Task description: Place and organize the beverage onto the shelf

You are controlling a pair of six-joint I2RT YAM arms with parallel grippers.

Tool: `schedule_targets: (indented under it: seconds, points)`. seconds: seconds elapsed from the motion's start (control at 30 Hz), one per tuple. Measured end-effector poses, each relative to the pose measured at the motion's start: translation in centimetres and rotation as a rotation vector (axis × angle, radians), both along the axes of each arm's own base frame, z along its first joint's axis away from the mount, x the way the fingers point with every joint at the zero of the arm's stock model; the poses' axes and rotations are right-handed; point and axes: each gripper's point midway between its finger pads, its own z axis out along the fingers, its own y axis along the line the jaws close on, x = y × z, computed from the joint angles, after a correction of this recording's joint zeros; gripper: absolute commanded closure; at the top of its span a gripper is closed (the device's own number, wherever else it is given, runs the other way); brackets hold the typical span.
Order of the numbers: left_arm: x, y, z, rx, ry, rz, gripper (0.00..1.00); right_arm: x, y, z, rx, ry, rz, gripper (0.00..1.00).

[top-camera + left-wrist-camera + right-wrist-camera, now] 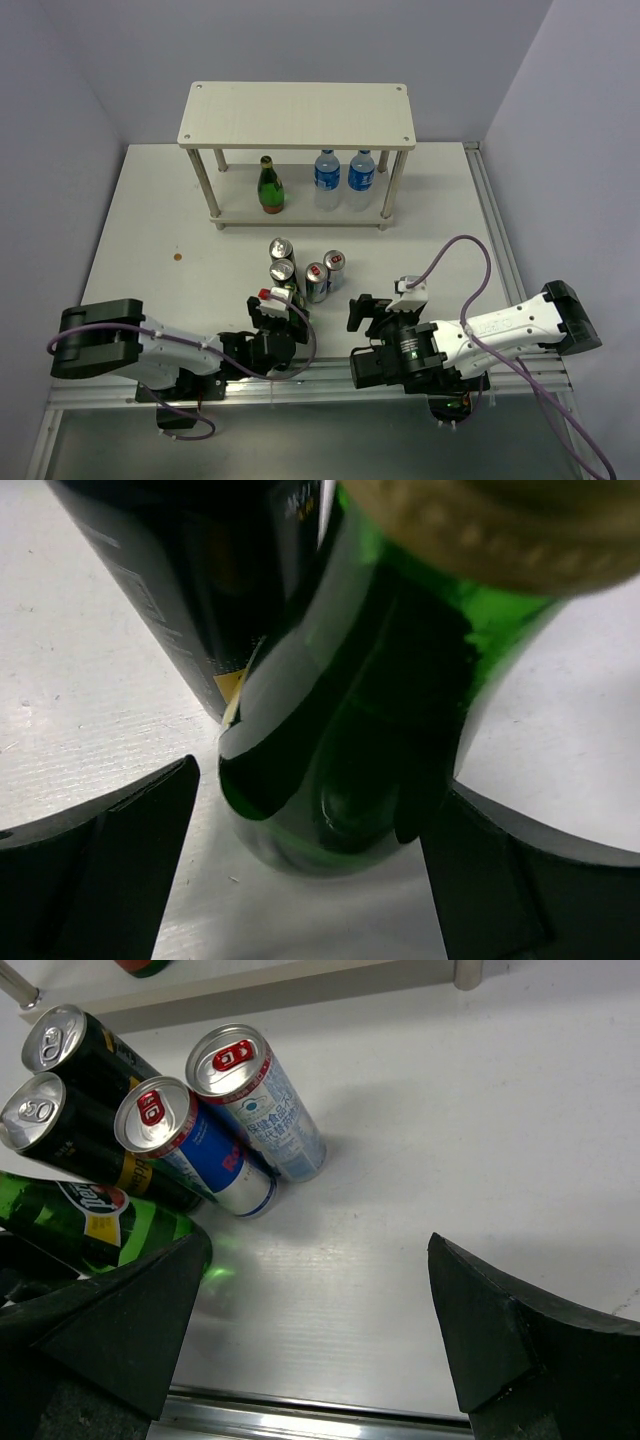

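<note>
A green glass bottle [340,760] with a gold cap stands upright on the table between the fingers of my left gripper [320,780]. The jaws are open around it. The right finger [520,880] is at the glass and the left finger [100,870] stands a little apart. In the top view the left gripper [283,305] covers that bottle. Just beyond stand two black cans [282,259] and two slim blue-silver cans [325,274]. My right gripper [365,312] is open and empty to the right of them. The shelf [297,115] holds another green bottle [269,186] on its lower board.
Two clear water bottles with blue labels [344,176] stand on the shelf's lower board, to the right. A metal rail [320,1415] runs along the table's near edge, close under my right gripper [320,1250]. A small brown spot [177,258] marks the table at left.
</note>
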Motion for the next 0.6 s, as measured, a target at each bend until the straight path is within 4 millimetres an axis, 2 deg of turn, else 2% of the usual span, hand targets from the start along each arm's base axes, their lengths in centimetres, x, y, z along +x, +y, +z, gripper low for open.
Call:
schedule_targets:
  seconds: [0.13, 0.27, 0.33, 0.37, 0.4, 0.6]
  points:
    - [0.6, -0.3, -1.0, 0.019, 0.000, 0.012, 0.12, 0.0, -0.1, -0.1, -0.001, 0.000, 0.000, 0.00]
    - [1.3, -1.3, -0.8, -0.008, -0.008, 0.024, 0.28, 0.0, 0.1, -0.2, 0.003, 0.000, 0.000, 0.00]
    - [1.7, -1.7, -0.7, -0.007, -0.015, 0.029, 0.47, 0.0, 0.1, -0.3, 0.005, 0.000, 0.000, 0.00]
    - [2.0, -1.8, -0.7, -0.002, -0.020, 0.032, 0.83, 0.0, 0.2, -0.4, 0.003, 0.000, 0.000, 0.00]
    - [2.2, -1.7, -0.8, 0.006, -0.024, 0.038, 0.99, 0.0, 0.2, -0.5, 0.002, 0.000, 0.000, 0.00]
    - [2.5, -1.7, -0.6, 0.018, -0.009, 0.056, 1.00, 0.0, 0.0, -0.8, -0.004, 0.003, -0.002, 0.00]
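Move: The left hand, fingers open, is already right at the green bottle: the bottle's middle is about 2 cm ahead, 1 cm to the right and 2 cm above. The near black can stands some 8 cm ahead and 1 cm left, the far black can about 14 cm ahead and 2 cm left. The blue Red Bull can is roughly 7 cm ahead and 7 cm right. From the right hand, the bottle lies about 16 cm left, 3 cm ahead and 8 cm lower. The left hand sinks about 1 cm beside the green bottle, then reaches forward about 2.5 cm and drifts some 2 cm to the right, so that the bottle's lower body comes in between the finger pads, with the wrist all but unturned. Along the way the fingers close by roughly a fifth of their opening, pinch the bottle from both sides and stop at its width, keeping hold there without lifting yet. ##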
